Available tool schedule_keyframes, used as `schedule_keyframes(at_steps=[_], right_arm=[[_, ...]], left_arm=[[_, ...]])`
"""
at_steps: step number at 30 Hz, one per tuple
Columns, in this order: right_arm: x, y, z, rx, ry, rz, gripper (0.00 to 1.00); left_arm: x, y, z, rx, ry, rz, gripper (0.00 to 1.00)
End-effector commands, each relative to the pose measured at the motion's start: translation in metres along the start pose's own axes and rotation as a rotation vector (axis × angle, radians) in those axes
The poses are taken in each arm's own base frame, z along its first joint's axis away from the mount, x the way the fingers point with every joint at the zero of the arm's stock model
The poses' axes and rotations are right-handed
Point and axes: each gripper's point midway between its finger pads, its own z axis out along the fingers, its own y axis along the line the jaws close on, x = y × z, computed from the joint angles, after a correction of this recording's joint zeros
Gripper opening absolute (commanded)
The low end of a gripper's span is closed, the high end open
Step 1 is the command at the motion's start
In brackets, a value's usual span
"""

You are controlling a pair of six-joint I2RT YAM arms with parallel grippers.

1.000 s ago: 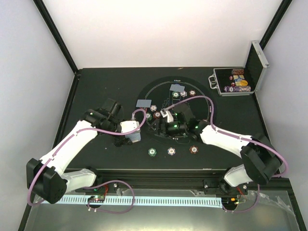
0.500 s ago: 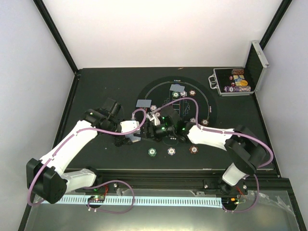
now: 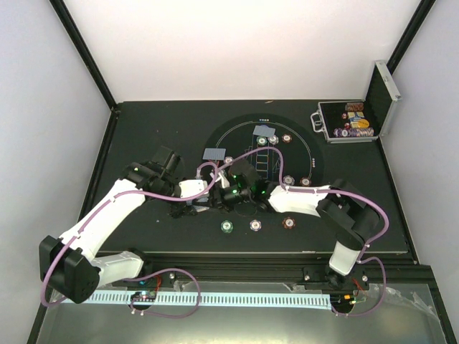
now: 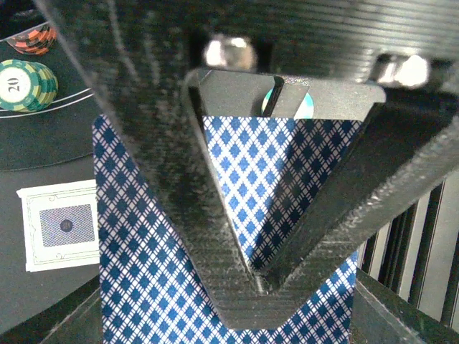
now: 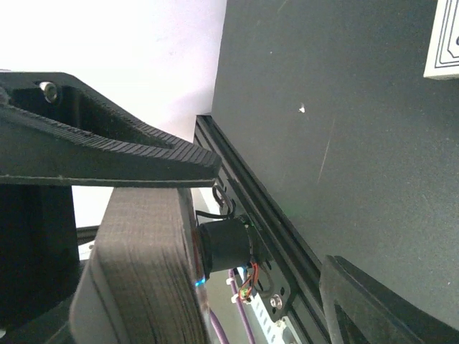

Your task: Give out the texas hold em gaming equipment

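My left gripper is shut on a deck of playing cards with blue diamond backs, left of the mat's ring. My right gripper is open right beside it. In the right wrist view the deck's edge lies under the upper finger, with a gap to the lower finger. Single cards lie face down on the mat. Chips sit at the front of the mat, at the back and on the right.
The silver-edged case stands open at the back right with coloured chips inside. Two chip stacks show in the left wrist view. The black rail runs along the table's near edge.
My right arm has swung left across the mat to the deck in my left gripper, and its jaws have narrowed. The left arm has stayed put.
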Motion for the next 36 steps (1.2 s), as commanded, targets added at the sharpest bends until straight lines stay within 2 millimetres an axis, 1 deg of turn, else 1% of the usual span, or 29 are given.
schedule_keyframes(at_steps=[1,4,8,12,16,20,25,28,33,36], right_arm=[[-0.006,-0.002,-0.004,-0.001,-0.014,-0.01,0.66],[-0.007,-0.009,-0.013,0.018,-0.027,-0.012,0.62],[-0.008,-0.011,-0.023,0.044,-0.039,-0.029,0.6],[-0.008,-0.011,-0.031,0.055,-0.049,-0.036,0.53],[-0.009,-0.012,-0.035,0.066,-0.055,-0.038,0.49],[-0.008,-0.013,-0.037,0.071,-0.058,-0.039,0.4],[-0.006,-0.013,-0.042,0.103,-0.066,-0.056,0.38],[-0.005,-0.015,-0.046,0.122,-0.072,-0.06,0.35],[-0.004,-0.016,-0.047,0.122,-0.074,-0.054,0.27],[-0.004,-0.012,-0.05,0.119,-0.084,-0.058,0.2]], left_arm=[[-0.008,0.002,-0.007,-0.014,-0.032,0.026,0.02],[-0.008,0.002,-0.008,-0.017,-0.032,0.026,0.01],[-0.009,0.003,-0.008,-0.02,-0.035,0.029,0.02],[-0.009,0.003,-0.007,-0.02,-0.034,0.027,0.02],[-0.008,0.003,-0.006,-0.022,-0.032,0.027,0.02],[-0.007,0.004,-0.006,-0.027,-0.031,0.03,0.01],[-0.006,0.004,-0.005,-0.028,-0.026,0.029,0.02],[-0.007,0.004,-0.005,-0.025,-0.027,0.027,0.02],[-0.008,0.005,-0.006,-0.028,-0.031,0.029,0.02],[-0.006,0.005,-0.005,-0.028,-0.026,0.028,0.02]])
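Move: Right hand: the card deck, held in the left gripper, is straddled by your open fingers, its middle only about 2 cm to the left and 1 cm above, level fore and aft. On the table some 14 cm below lie the card box, about 2 cm ahead and 6 cm left, the dealt cards about 17 cm ahead and 2 cm right, and the near green chips about 10 cm back and 6 cm right. Left hand: the deck's middle is about 2 cm right and 1 cm below. Keep the left gripper still, holding the deck by its edges. With the right gripper's upper fingertip on the deck's blue back, draw about 3.5 cm to the right, rising some 2 cm and easing 1 cm forward, so the tip drags the top card outward; meanwhile close the right fingers from wide to nearly shut around the deck's right-hand end. ##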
